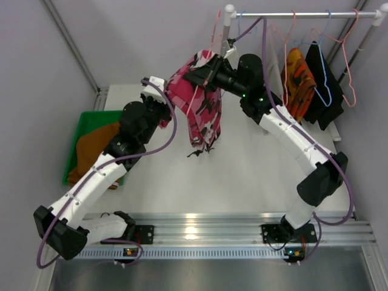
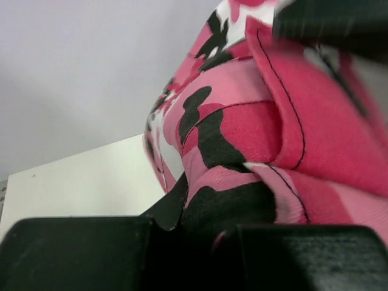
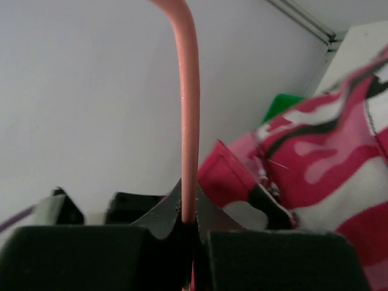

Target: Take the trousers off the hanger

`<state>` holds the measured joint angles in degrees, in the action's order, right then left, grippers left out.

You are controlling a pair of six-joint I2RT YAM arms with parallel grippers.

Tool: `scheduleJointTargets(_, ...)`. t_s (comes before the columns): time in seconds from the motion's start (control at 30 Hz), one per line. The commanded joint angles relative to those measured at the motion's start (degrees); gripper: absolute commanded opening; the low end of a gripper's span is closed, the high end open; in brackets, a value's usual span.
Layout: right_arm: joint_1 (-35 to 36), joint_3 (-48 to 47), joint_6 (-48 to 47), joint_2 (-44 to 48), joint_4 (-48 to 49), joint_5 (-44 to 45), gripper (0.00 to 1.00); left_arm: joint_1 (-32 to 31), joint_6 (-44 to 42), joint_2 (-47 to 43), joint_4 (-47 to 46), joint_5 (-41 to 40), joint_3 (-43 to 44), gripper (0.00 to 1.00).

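The pink-red-white floral trousers (image 1: 200,103) hang draped over a pink hanger (image 1: 209,54) held above the table's middle. My right gripper (image 1: 209,76) is shut on the hanger's pink wire (image 3: 188,121), which rises straight up from its jaws. My left gripper (image 1: 167,115) is shut on the floral trousers (image 2: 242,139) at their left edge; the cloth fills its wrist view and runs between the jaws. The rust-brown trousers (image 1: 94,145) lie in the green bin (image 1: 85,124) at the left. The light grey trousers hang on the rail, partly hidden behind my right arm.
A white rail (image 1: 303,13) at the back right carries an orange-patterned garment (image 1: 299,82) and a black garment (image 1: 324,82) on hangers, plus an empty blue hanger (image 1: 324,91). The white table (image 1: 242,170) lies below.
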<state>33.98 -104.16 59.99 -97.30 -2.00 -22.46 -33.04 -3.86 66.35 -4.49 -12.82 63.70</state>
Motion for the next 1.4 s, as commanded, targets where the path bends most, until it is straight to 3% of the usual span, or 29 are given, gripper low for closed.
scheduleJointTargets(0.0, -0.7, 4.7, -4.3, 5.8, 8.4, -2.5, 0.0, 0.0, 6.8, -4.2, -2.0, 1.0, 9.2, 0.0)
scheduleJointTargets(0.2, -0.7, 11.7, -7.2, 6.8, 7.5, -1.4, 0.0, 0.2, 11.9, -3.7, 2.0, -0.1, 18.6, 0.0)
scheduleJointTargets(0.6, 2.9, 21.5, -16.0, 5.6, 5.3, 0.0, 0.0, 10.0, 22.8, 2.4, 7.7, 1.3, 45.5, 0.0)
scheduleJointTargets(0.9, 6.0, 26.7, -20.9, 2.4, 5.5, -0.9, 0.0, 18.3, 20.4, 5.5, 3.4, -3.0, 58.2, 0.0)
scheduleJointTargets(1.07, 7.2, 26.9, -20.7, 2.5, 5.8, -2.8, 0.0, 24.2, 15.9, 1.7, 1.8, -9.0, 55.8, 0.0)
scheduleJointTargets(1.2, 7.8, 26.7, -20.8, 3.0, 5.5, -4.2, 0.0, 30.6, 7.1, -5.4, 0.2, -14.9, 50.6, 0.0)
scheduleJointTargets(1.37, 7.8, 25.9, -21.2, 3.6, 3.9, -6.2, 0.0, 39.1, -4.6, -15.7, -7.2, -20.3, 35.6, 0.0)
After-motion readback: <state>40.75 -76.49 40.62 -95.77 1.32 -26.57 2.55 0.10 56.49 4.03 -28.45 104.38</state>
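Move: The left hand already grips the pink trousers, still draped over the pink hanger; their bulk lies about 9 cm to its right, level with it. The green basket with the brown trousers is some 33 cm left, 3 cm back and 34 cm below. From the right hand, clamped on the hanger, the pink trousers' middle lies about 3 cm left, 2 cm back and 10 cm below; the rack post stands some 6 cm right, 13 cm ahead. Up first, and steeply, the left hand hauls the gripped pink trousers off the hanger, then sweeps left and finally back as well, towards the basket's side, some 30 cm up and nearly as far left, its fingers tipping up and swinging counter-clockwise. Against it the right hand draws the hanger down about 20 cm and slightly back, fingers dipping, then almost stops; both grips stay shut. ##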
